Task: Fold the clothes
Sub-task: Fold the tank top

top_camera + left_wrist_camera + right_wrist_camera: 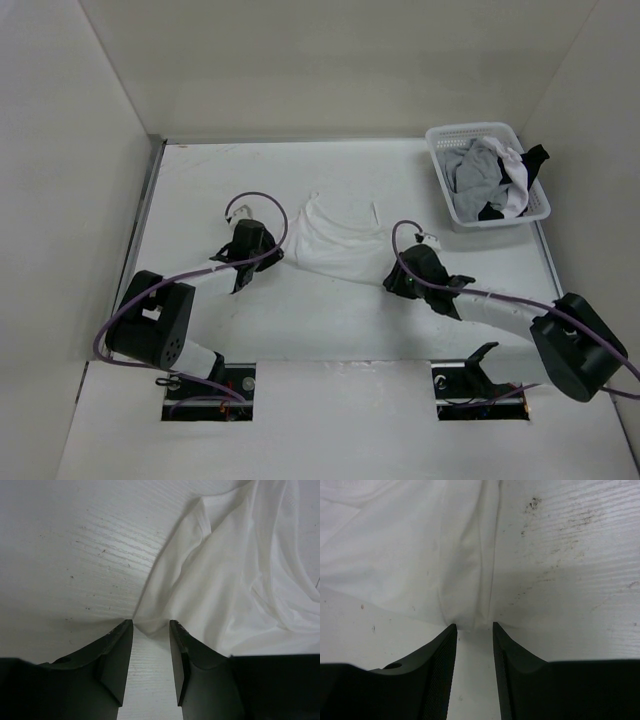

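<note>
The clothes [335,243], one thin white garment, lie rumpled on the white table between my two arms, with a narrow strap at their far edge. My left gripper [276,256] sits low at the garment's left corner. In the left wrist view that gripper [151,625] is open, bare table shows between its fingers, and the cloth [235,590] begins right at the tips. My right gripper [389,282] is at the garment's near right corner. Seen from the right wrist, this gripper [472,627] is open too, and a bunched fold of the cloth [410,555] ends at its fingertips.
A white lattice basket [441,136] stands at the back right, holding grey, white and black garments [480,175]. White walls close in the table on the left, the back and the right. Purple cables loop above both wrists.
</note>
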You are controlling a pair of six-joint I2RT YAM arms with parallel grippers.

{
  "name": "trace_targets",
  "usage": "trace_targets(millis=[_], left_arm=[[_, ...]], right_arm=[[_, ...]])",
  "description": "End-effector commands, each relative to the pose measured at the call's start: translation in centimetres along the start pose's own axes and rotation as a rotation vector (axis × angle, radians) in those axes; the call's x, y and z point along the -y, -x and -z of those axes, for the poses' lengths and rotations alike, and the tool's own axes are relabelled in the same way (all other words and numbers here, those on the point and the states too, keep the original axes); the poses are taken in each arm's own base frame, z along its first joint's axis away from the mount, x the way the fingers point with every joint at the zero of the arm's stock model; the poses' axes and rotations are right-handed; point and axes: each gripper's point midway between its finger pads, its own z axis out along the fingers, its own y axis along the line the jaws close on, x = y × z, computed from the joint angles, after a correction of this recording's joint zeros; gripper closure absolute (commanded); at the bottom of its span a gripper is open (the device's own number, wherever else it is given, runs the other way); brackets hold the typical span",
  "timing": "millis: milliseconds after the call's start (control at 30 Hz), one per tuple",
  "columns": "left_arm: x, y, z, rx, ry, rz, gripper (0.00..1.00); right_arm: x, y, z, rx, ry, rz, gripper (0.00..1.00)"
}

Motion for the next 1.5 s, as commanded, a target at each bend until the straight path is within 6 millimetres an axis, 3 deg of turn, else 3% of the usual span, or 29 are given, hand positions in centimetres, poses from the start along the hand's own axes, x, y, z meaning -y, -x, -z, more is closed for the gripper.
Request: trace_targets(millis=[0, 300, 533, 833, 967, 1100, 1233, 1267, 1333, 1467], left_arm=[[1.5, 0.7, 0.1, 0.026, -0.079, -0.003, 0.67], [1.1, 0.9, 1.7, 0.065, -0.104, 0.041, 0.70], [0.1, 0.6, -0.5, 0.034, -0.045, 0.050, 0.71], [0.0, 0.4, -0.9, 0.032, -0.043, 0.065, 0.90], [0.1, 0.7, -0.5, 0.044, -0.048, 0.068, 0.96], [0.6, 2.0, 0.9, 0.096, -0.069, 0.083, 1.00], [2.6, 5.4, 5.0, 0.214, -0.137, 0.105, 1.00], [3.4, 6.8, 6.9, 0.262, -0.157, 0.107, 1.00], [4.7, 8.9, 9.9, 0.325, -0.193, 0.114, 1.00], [7.4, 13.8, 17.6, 0.468, -0.287, 0.146, 1.00]], right_arm=[[-1.2, 1.7, -0.6, 0.046, 0.044, -0.043, 0.61], [-0.5, 2.0, -1.1, 0.047, 0.027, -0.062, 0.63], [-0.6, 1.7, -1.5, 0.031, 0.018, -0.065, 0.65], [-0.2, 1.2, -0.6, 0.033, 0.004, -0.089, 0.62], [0.0, 0.9, -1.2, 0.018, -0.015, -0.083, 0.84], [-0.5, 1.8, -1.3, 0.046, -0.006, -0.089, 0.98], [-2.5, 4.4, 2.5, 0.164, 0.070, -0.091, 1.00], [-3.0, 5.0, 3.8, 0.189, 0.096, -0.091, 1.00], [-4.3, 6.9, 7.7, 0.252, 0.167, -0.097, 1.00], [-6.5, 10.8, 16.4, 0.373, 0.300, -0.085, 1.00]])
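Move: The left hand hovers with its fingers a third open around the tank top's near left corner, which lies right under the fingertips, about 1 cm down. The near right corner is some 24 cm to its right and 7 cm back. From the right hand that near right corner lies about 1 cm ahead and 1 cm down; the right strap end is roughly 21 cm ahead and 2 cm left, the left strap end about 24 cm ahead and 17 cm left. Each hand pinches its near corner of the tank top: the left shuffles back and forward by a centimetre or so and settles lower, the right creeps about 1.5 cm forward, then both shut their fingers fully. Still pinching, they rise together, quickening, some 15 to 18 cm, fingers tipping up about 20 degrees and the left drifting slightly left and back. ##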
